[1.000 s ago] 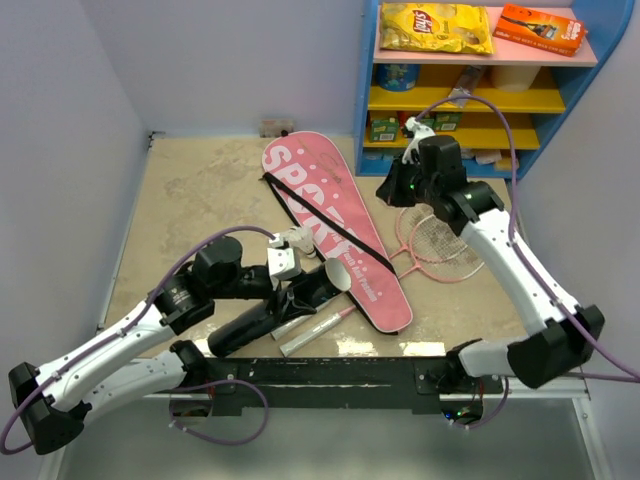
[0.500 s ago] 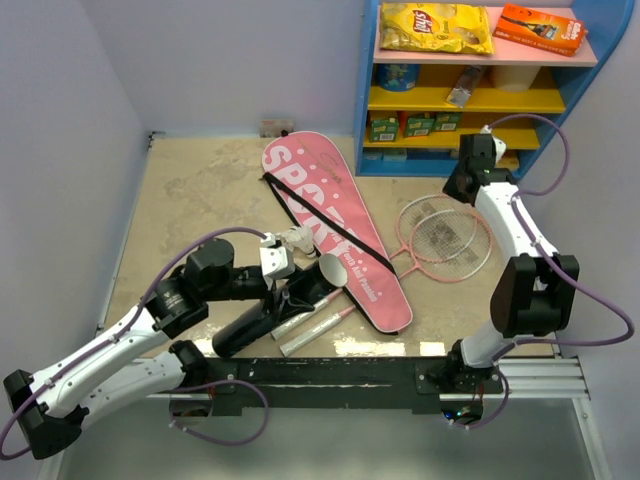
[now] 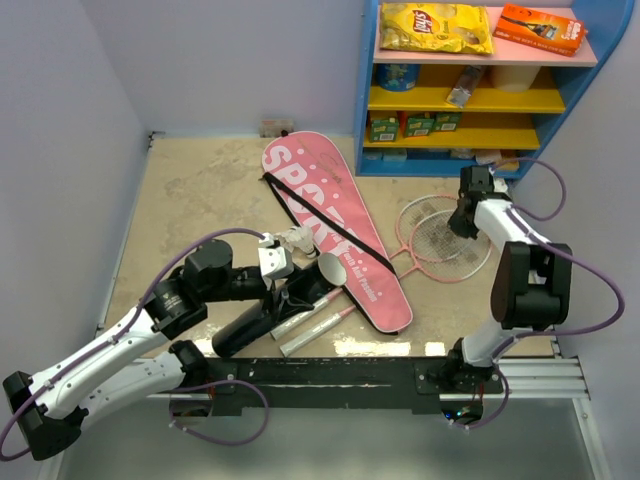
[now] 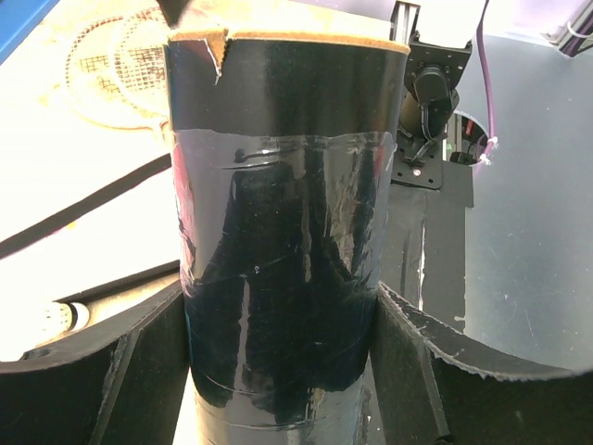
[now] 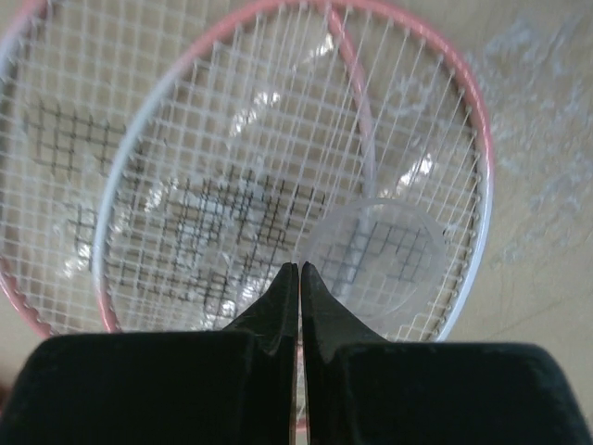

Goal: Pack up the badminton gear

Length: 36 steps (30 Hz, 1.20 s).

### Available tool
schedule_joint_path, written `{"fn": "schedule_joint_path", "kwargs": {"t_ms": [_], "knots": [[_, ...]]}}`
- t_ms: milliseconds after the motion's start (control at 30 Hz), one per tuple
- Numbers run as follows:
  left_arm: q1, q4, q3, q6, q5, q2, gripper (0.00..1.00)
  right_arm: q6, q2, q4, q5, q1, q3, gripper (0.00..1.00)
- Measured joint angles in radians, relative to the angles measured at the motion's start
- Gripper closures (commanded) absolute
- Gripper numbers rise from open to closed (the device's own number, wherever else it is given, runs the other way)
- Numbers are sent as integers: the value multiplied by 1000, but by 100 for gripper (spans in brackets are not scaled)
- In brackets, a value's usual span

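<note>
A long black tube is held slanted in the air near the table's front, its open end above the edge of the pink SPORT bag. My left gripper is shut on the tube. In the left wrist view the tube fills the gap between both fingers of that gripper. Two pink-framed rackets lie overlapped right of the bag. My right gripper hovers just over their heads, shut and empty. A clear round disc lies on the strings.
Pale silvery handles lie beside the tube at the front. A blue shelf unit stands at the back right, with a yellow snack packet and an orange box on top. A black rail runs along the near edge.
My right arm has swung from near the shelf, folded back and come down over the racket heads. The left arm and the tube have barely shifted.
</note>
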Motion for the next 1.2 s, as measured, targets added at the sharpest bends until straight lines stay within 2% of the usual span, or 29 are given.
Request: {"fn": "schedule_joint_path", "kwargs": {"t_ms": [200, 333, 733, 767, 800, 867, 900, 1000, 1200], "knots": [[0, 0, 0, 0, -5, -2, 81, 0, -101, -8, -28, 31, -122, 100], [0, 0, -2, 0, -5, -5, 82, 1, -160, 0, -34, 34, -144, 100], [0, 0, -7, -18, -32, -8, 81, 10, -78, 75, -79, 35, -172, 100], [0, 0, -8, -19, -35, -8, 81, 10, -70, 76, -80, 35, -172, 99], [0, 0, -8, -23, -37, -8, 81, 10, -66, 79, -80, 35, -172, 86], [0, 0, -8, -26, -41, -8, 81, 13, -64, 82, -79, 35, -172, 77], [0, 0, -8, -26, -43, -7, 81, 9, -64, 87, -79, 35, -172, 68], [0, 0, -8, -26, -48, -6, 81, 5, -64, 92, -78, 35, -172, 63], [0, 0, -9, -26, -55, 2, 81, 0, -68, 94, -82, 41, -172, 60]]}}
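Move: My right hand, shut on the rim of the clear tube cap, is just over the crossed heads of the two rackets. Their middle lies about 3 cm back, 4 cm left and 4 cm below. The pink racket bag is some 30 cm to the left, level with the hand. The shelf's lower front edge is roughly 16 cm ahead and 4 cm left. From my left hand, still gripping the black tube, the racket heads lie about 23 cm ahead, 37 cm right and 21 cm down. With my right hand I carry the cap back and left, roughly 3 cm each way, low over the racket strings. I ease up a little, then sink about 3.5 cm onto the racket head, stop there and part my shut fingers to less than half open, letting go of the cap's rim. My left hand keeps its grip on the tube. ##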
